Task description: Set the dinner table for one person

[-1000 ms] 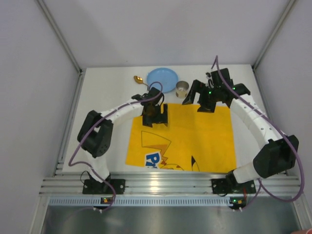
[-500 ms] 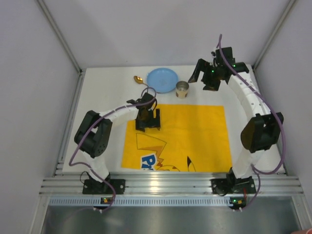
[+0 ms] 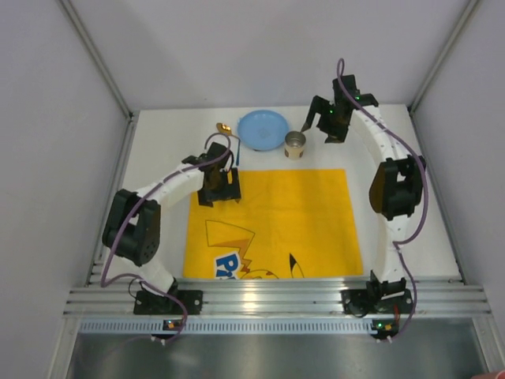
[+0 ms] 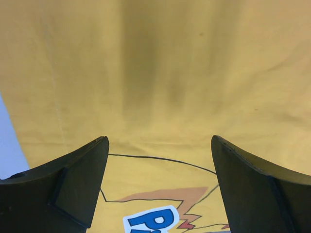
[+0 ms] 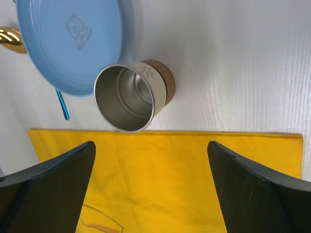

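Note:
The white dinner table (image 3: 158, 150) carries a yellow cartoon-printed placemat (image 3: 272, 225) in its middle. Beyond the mat's far edge stand a blue plate (image 3: 263, 129) and an upright metal cup (image 3: 294, 145), with a gold spoon (image 3: 225, 128) left of the plate. My left gripper (image 3: 218, 194) hangs open over the mat's far left corner, and only the placemat (image 4: 160, 87) shows between its fingers (image 4: 68, 187). My right gripper (image 3: 322, 128) is open above the table just right of the cup. Its wrist view shows the cup (image 5: 130, 97), plate (image 5: 73, 43) and placemat (image 5: 165, 179).
A thin blue handle (image 5: 62, 104) pokes out from under the plate. Grey walls with metal rails enclose the table on three sides. A silver rail (image 3: 268, 300) carrying both arm bases runs along the near edge.
The placemat has slid left together with my left gripper. My right arm has swung from the mat's far right corner to beyond the cup, by the back wall.

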Action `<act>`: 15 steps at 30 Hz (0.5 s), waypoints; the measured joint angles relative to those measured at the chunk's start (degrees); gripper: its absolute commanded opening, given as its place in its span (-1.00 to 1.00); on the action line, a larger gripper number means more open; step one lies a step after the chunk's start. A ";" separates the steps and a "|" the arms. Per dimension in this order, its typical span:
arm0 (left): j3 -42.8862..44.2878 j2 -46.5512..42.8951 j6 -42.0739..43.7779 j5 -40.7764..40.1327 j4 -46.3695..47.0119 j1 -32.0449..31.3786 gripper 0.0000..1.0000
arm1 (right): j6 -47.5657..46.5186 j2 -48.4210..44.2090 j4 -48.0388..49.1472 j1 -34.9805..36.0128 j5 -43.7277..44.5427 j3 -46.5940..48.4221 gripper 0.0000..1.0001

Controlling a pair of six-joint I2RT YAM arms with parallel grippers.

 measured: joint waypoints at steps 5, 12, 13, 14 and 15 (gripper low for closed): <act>8.94 -3.82 1.62 -1.03 -2.82 0.02 0.85 | 1.49 6.93 0.42 0.70 3.34 6.99 0.91; 10.10 -11.80 2.56 -0.61 -4.17 0.02 0.86 | 3.26 15.96 0.20 2.95 8.68 11.41 0.35; 9.94 -12.39 2.69 -0.39 -4.31 0.04 0.86 | 3.48 16.74 0.22 3.39 9.35 11.45 0.21; 9.75 -12.83 2.84 -0.15 -4.44 0.15 0.86 | 3.78 17.53 0.07 3.87 10.16 11.56 -0.06; 9.51 -13.18 2.89 0.20 -4.63 0.22 0.87 | 4.09 18.25 -0.04 4.37 10.84 11.76 -0.20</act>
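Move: The cup my right hand is going for stands about 4 cm ahead of it, 5 cm to its left and some 11 cm below. The blue plate lies about 12 cm ahead and 16 cm left, roughly 14 cm down; the gold spoon is beyond it, around 12 cm ahead and 27 cm left. From my left hand, low over the yellow cloth, the cup is some 22 cm ahead and 22 cm right, about level. I reach my right hand forward a little, then drop it about 10 cm to the cup, edging left, so that one finger goes down inside the mouth and the other stays outside the right-hand wall; on the way down the fingers begin closing around that wall. My left hand, already open, rises some 12 cm off the cloth, its fingers tipping outward. ##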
